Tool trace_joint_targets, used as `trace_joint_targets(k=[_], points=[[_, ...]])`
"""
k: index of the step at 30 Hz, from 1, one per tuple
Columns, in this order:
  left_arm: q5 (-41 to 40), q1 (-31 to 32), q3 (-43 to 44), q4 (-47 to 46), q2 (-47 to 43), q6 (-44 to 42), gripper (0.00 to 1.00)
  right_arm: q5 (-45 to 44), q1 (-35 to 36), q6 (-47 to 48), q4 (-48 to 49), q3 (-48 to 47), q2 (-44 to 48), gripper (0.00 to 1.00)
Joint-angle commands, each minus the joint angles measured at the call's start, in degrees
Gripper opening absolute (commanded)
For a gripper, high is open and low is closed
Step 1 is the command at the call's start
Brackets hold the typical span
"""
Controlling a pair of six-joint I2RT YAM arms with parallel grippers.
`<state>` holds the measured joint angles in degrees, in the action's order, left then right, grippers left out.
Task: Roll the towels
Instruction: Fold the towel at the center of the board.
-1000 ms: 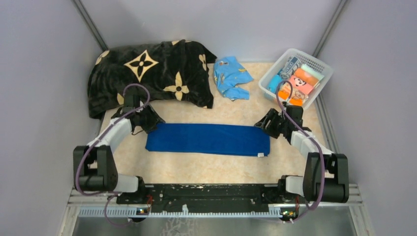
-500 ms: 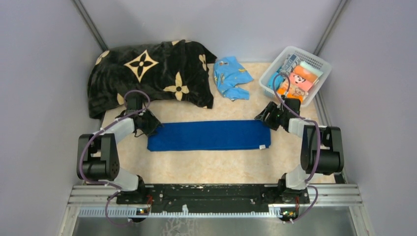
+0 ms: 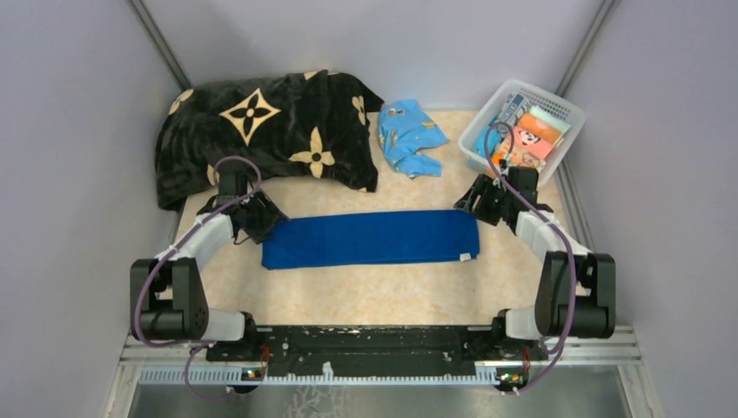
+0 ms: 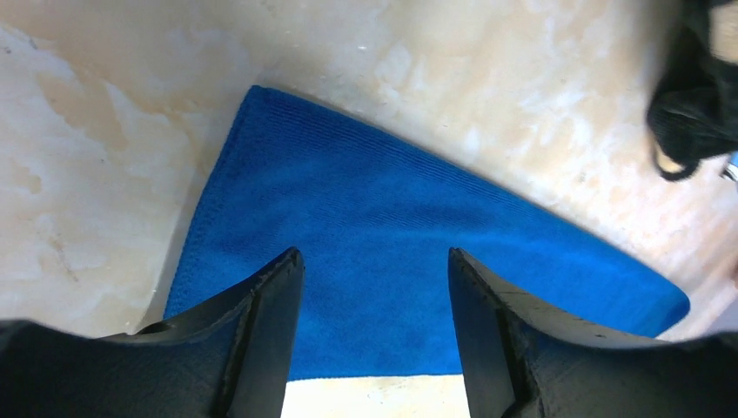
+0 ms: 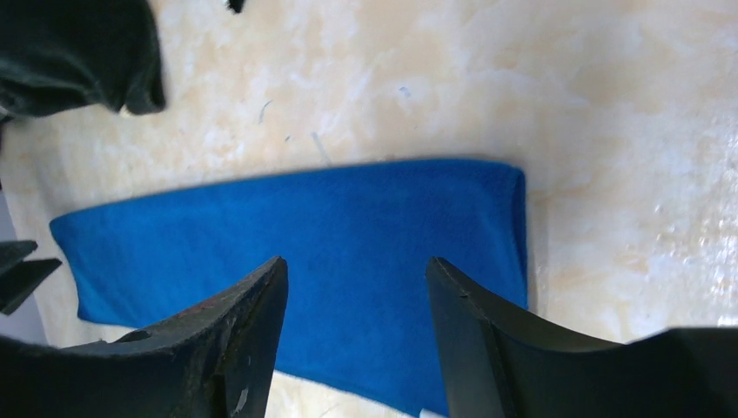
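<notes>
A royal-blue towel point(image 3: 370, 237) lies folded into a long flat strip across the middle of the table. My left gripper point(image 3: 264, 221) hovers at its left end, jaws open over the cloth point(image 4: 392, 226) with nothing between them point(image 4: 374, 259). My right gripper point(image 3: 478, 202) is at the right end, also open above the blue towel point(image 5: 305, 235), gripping nothing point(image 5: 355, 263). A small turquoise towel point(image 3: 409, 136) lies crumpled at the back of the table.
A black blanket with cream flower motifs point(image 3: 261, 131) is heaped at the back left, just behind my left gripper. A white basket point(image 3: 557, 146) with coloured cloths stands at the back right, close behind my right wrist. Grey walls enclose the table.
The blue towel has shifted a little away from the arm bases. The right gripper moved back a little with its right end, and the left gripper barely moved.
</notes>
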<state>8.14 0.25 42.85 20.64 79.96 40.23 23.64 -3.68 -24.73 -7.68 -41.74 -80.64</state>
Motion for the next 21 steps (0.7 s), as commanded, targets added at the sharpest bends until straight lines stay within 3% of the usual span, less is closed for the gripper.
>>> trace_joint_targets(k=[1, 11, 21], points=[[3.11, 0.29, 1.98, 2.82, -3.94, -2.62, 0.68, 0.86, 1.76, 0.97, -6.97, 0.67, 7.03, 0.60], [7.10, 1.24, -7.68, -0.16, -4.50, -1.81, 0.68, -4.68, 1.92, -3.39, -12.43, 11.04, 11.99, 0.60], [3.79, 1.23, -14.17, 2.76, -11.70, 1.40, 0.69, -13.49, -4.31, -5.85, -14.34, 15.30, 15.90, 0.61]])
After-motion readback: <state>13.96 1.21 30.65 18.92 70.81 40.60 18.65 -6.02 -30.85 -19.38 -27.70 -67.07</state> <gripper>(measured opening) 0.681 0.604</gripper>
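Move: The towel's middle lies about 24 cm right of the left hand and 2 cm back. Its left near corner is some 10 cm back and 3 cm left, and the black blanket's middle 25 cm ahead, 1 cm left. From the right hand, the white label by the right near corner is 11 cm straight back, the basket 20 cm ahead and 14 cm right, the patterned cloth 19 cm ahead and 15 cm left. The towel is 3 cm below the left hand, 5 below the right. Back towards the robot over the ends of the towel, both open hands hop: each lifts a little, then comes back and down, the right about 10 cm to the label near its corner, the left some 5 cm and slightly right. Both sets of fingertips come down on the towel; the right hand's fingers steepen and turn clockwise as it draws slightly right at the end. ##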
